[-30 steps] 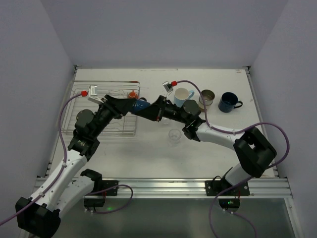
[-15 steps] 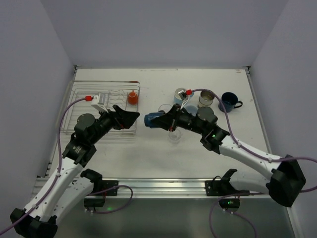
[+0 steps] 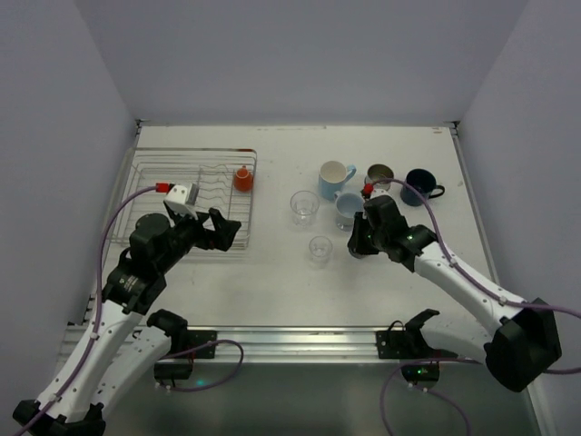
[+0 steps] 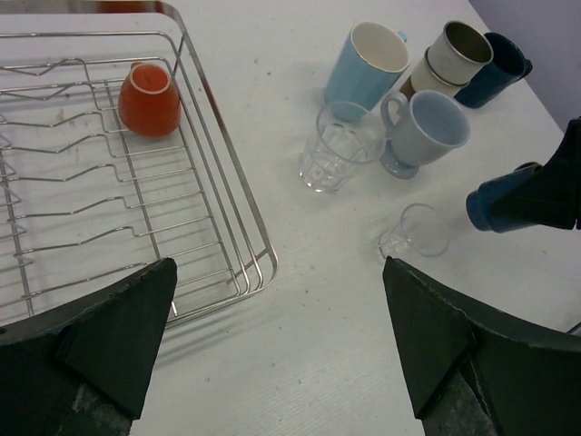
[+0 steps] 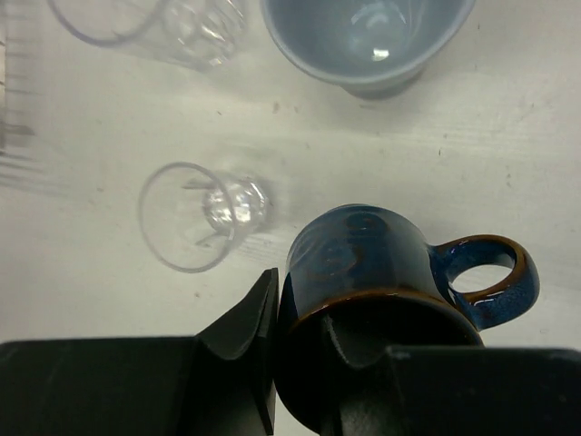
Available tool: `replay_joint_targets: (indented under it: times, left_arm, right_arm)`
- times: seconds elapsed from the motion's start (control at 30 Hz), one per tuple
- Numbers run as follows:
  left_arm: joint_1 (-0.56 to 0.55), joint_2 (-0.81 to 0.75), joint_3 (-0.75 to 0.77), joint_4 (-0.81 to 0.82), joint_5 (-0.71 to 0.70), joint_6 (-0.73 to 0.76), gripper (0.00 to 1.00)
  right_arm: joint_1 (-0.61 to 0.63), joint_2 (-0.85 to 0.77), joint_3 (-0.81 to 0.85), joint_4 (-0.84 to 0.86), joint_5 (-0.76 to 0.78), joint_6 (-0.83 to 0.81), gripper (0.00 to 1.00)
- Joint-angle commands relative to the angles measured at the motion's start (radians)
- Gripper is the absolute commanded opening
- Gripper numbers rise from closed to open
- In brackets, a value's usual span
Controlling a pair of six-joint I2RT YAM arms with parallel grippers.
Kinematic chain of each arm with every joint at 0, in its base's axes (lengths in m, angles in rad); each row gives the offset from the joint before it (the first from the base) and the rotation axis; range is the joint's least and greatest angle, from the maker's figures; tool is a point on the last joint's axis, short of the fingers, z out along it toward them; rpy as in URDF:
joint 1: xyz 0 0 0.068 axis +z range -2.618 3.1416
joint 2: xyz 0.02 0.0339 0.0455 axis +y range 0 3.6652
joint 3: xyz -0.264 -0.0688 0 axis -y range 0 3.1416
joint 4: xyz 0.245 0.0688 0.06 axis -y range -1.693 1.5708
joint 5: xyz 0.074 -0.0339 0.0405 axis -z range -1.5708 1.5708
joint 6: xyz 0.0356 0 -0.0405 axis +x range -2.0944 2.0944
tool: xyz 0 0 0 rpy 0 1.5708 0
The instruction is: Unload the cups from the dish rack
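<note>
My right gripper point(image 3: 361, 241) point(image 5: 304, 327) is shut on a dark blue mug point(image 5: 372, 263) with a brown rim. One finger is inside it and one outside. It holds the mug low over the table, right of a small clear glass point(image 3: 319, 249) point(image 5: 195, 213). The mug also shows in the left wrist view point(image 4: 499, 204). My left gripper point(image 3: 227, 229) point(image 4: 280, 272) is open and empty above the front right corner of the dish rack point(image 3: 154, 182) point(image 4: 91, 227). An orange cup point(image 3: 242, 179) point(image 4: 149, 100) lies in the rack's far right corner.
Cups stand on the table right of the rack: a light blue mug point(image 3: 335, 178), a grey-blue mug point(image 3: 347, 209) point(image 5: 372, 36), a metallic tumbler point(image 3: 379, 175), a navy mug point(image 3: 420, 186) and a larger clear glass point(image 3: 304, 206).
The dark blue mug passed from my left gripper to my right. The right arm carried it right and down beside the small glass. The left arm drew back to the rack's corner.
</note>
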Motion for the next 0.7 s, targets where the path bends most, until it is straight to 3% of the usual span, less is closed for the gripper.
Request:
replay_joint_targets:
  times: [0.0, 0.4, 0.53, 0.57, 0.63, 0.67]
  left_arm:
    - [-0.002, -0.007, -0.023, -0.006, -0.025, 0.057, 1.00]
    - [0.005, 0.030, -0.074, 0.028, -0.058, 0.067, 1.00]
    - [0.009, 0.058, -0.068, 0.029, -0.064, 0.059, 1.00]
    - [0.009, 0.064, -0.065, 0.028, -0.069, 0.054, 1.00]
    - [0.008, 0.079, -0.049, 0.026, -0.081, 0.045, 1.00]
    - [0.008, 0.084, -0.043, 0.026, -0.089, 0.031, 0.99]
  right_arm:
    - [0.005, 0.112, 0.040, -0.040, 0.023, -0.044, 0.00]
    - [0.027, 0.321, 0.080, 0.006, 0.033, -0.057, 0.08]
    - [0.054, 0.313, 0.089, 0.012, 0.046, -0.051, 0.30]
    - [0.056, 0.306, 0.089, 0.015, 0.049, -0.051, 0.39]
    - [0.061, 0.271, 0.089, 0.018, 0.056, -0.050, 0.46]
    - [0.062, 0.254, 0.091, 0.018, 0.055, -0.051, 0.58]
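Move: The blue mug hangs pinched by its left wall in the right hand; the bare spot it goes to lies about 11 cm below and 3 cm right. Roughly 9 cm left and 2 cm ahead of the right hand stands the small glass; the pale footed cup is some 14 cm ahead, 1 cm left. From the left hand the orange cup is about 27 cm straight ahead, 19 cm below, and the mug's spot some 38 cm right, 2 cm ahead, 21 cm below. The blue mug is lowered about 8 cm to the table beside the small glass, slowing towards the end, while the right hand tips some 15 degrees farther down; then its fingers open from the left wall, one still inside the mug, and the hand begins to lift. The left hand, jaws still wide open, sinks about 5 cm near the rack's near right corner. ##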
